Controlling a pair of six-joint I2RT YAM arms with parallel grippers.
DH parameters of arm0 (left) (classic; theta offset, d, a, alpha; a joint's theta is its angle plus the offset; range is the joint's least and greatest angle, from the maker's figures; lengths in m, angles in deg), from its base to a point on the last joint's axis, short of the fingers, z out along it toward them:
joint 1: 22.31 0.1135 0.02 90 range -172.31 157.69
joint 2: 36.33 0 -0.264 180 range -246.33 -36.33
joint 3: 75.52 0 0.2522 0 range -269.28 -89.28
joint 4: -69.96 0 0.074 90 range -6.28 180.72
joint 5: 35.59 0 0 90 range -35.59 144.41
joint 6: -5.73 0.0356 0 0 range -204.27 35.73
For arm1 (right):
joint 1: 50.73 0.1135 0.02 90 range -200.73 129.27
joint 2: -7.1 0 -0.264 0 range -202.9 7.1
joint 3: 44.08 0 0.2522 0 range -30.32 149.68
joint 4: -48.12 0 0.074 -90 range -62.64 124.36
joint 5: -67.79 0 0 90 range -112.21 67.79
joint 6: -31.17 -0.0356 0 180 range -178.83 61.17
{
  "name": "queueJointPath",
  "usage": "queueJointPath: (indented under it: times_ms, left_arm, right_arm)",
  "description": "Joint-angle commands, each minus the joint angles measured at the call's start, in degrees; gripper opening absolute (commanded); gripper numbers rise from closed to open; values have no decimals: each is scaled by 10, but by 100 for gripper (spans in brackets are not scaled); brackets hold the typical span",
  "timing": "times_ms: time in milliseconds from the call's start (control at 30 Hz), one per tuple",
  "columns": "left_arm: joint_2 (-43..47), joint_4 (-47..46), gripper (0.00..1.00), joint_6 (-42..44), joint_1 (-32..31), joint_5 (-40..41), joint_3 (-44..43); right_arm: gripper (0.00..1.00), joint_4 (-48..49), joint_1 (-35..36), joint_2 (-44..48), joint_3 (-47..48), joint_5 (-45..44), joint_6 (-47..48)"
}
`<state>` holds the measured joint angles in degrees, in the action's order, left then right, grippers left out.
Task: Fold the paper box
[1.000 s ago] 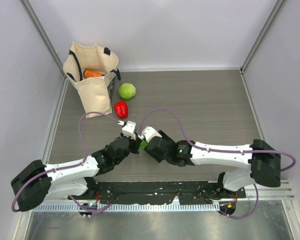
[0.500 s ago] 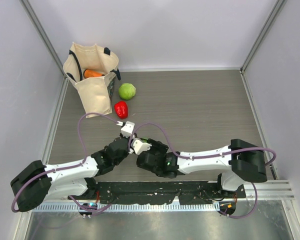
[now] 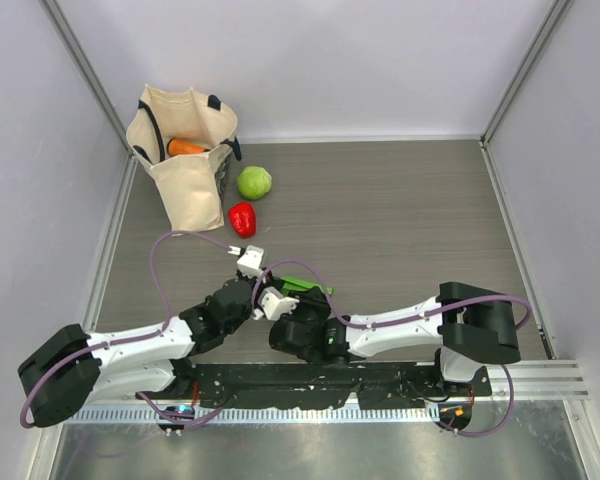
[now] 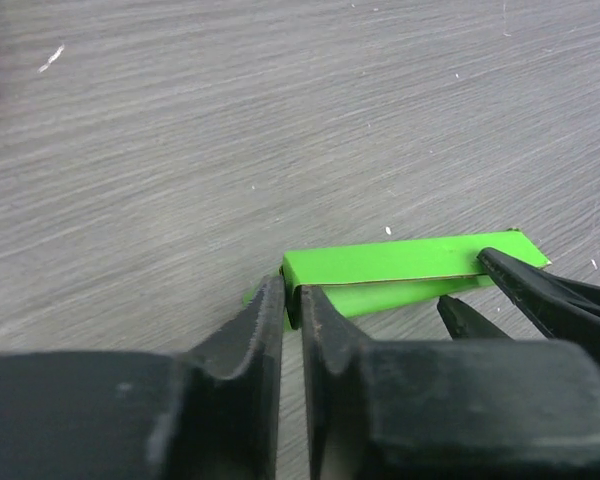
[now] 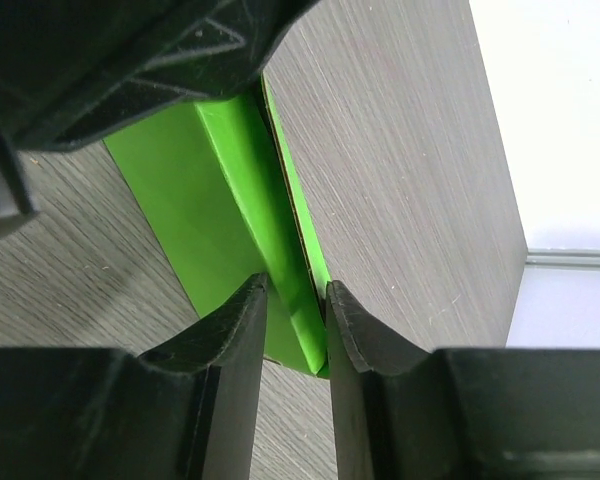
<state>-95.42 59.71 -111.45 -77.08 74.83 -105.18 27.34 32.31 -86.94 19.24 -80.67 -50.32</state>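
The paper box (image 3: pixel 306 286), bright green card folded into a narrow strip, is held above the wood-grain table just ahead of both wrists. In the left wrist view, my left gripper (image 4: pixel 291 290) pinches the strip's left end (image 4: pixel 400 262), with only a thin slit between its jaws. The right gripper's fingers (image 4: pixel 525 285) come in at the strip's other end. In the right wrist view, my right gripper (image 5: pixel 292 285) straddles the raised fold (image 5: pixel 245 190), and both fingertips rest against its sides. In the top view the arms hide much of the box.
A cream cloth bag (image 3: pixel 185 160) holding a carrot (image 3: pixel 187 147) stands at the back left. Beside it lie a round pale-green vegetable (image 3: pixel 254 182) and a red pepper (image 3: pixel 242 218). Grey walls enclose the table on three sides.
The right gripper has turned and its jaws have narrowed onto the fold. The left wrist has slid slightly left, and more of the green strip shows.
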Motion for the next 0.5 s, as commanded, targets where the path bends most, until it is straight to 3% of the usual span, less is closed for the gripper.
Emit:
queueJointPath:
  times_ms: [0,67,167,367,467]
  left_arm:
    - [14,24,23,-16,-6,-41,20]
    - [48,35,37,-31,-6,-58,31]
    - [121,100,47,-64,-3,-55,38]
    - [264,263,66,-157,19,-61,35]
    - [291,341,69,-205,44,-64,14]
  right_arm:
    - [31,48,5,-5,-26,26,19]
    - [30,56,5,0,-32,38,18]
    - [31,67,5,15,-50,58,14]
    - [32,98,5,36,-68,79,17]
    - [33,103,0,40,-77,91,16]
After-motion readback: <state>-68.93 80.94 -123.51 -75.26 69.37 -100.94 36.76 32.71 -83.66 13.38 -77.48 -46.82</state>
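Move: The left hand's fingertips are at the left end of the paper box, whose middle lies about 5 cm to their right and 1 cm back, roughly 1 cm lower. From the right hand, which has the other end between its fingers, the box's middle is some 3 cm to the left and 1 cm ahead. The red pepper lies about 15 cm ahead of the left hand, 8 cm left and 7 cm down; the cabbage stands some 9 cm beyond the pepper and 2 cm to its right. Backing off about 4 cm and swinging some 3 cm left, the left hand comes free of the box's left end as its barely parted fingers spread wide; it dips a centimetre first, then rises, and rolls roughly 10 degrees, left side down. The right hand stays nearly in place, keeping its pinch on the right end and turning only slightly counter-clockwise. ##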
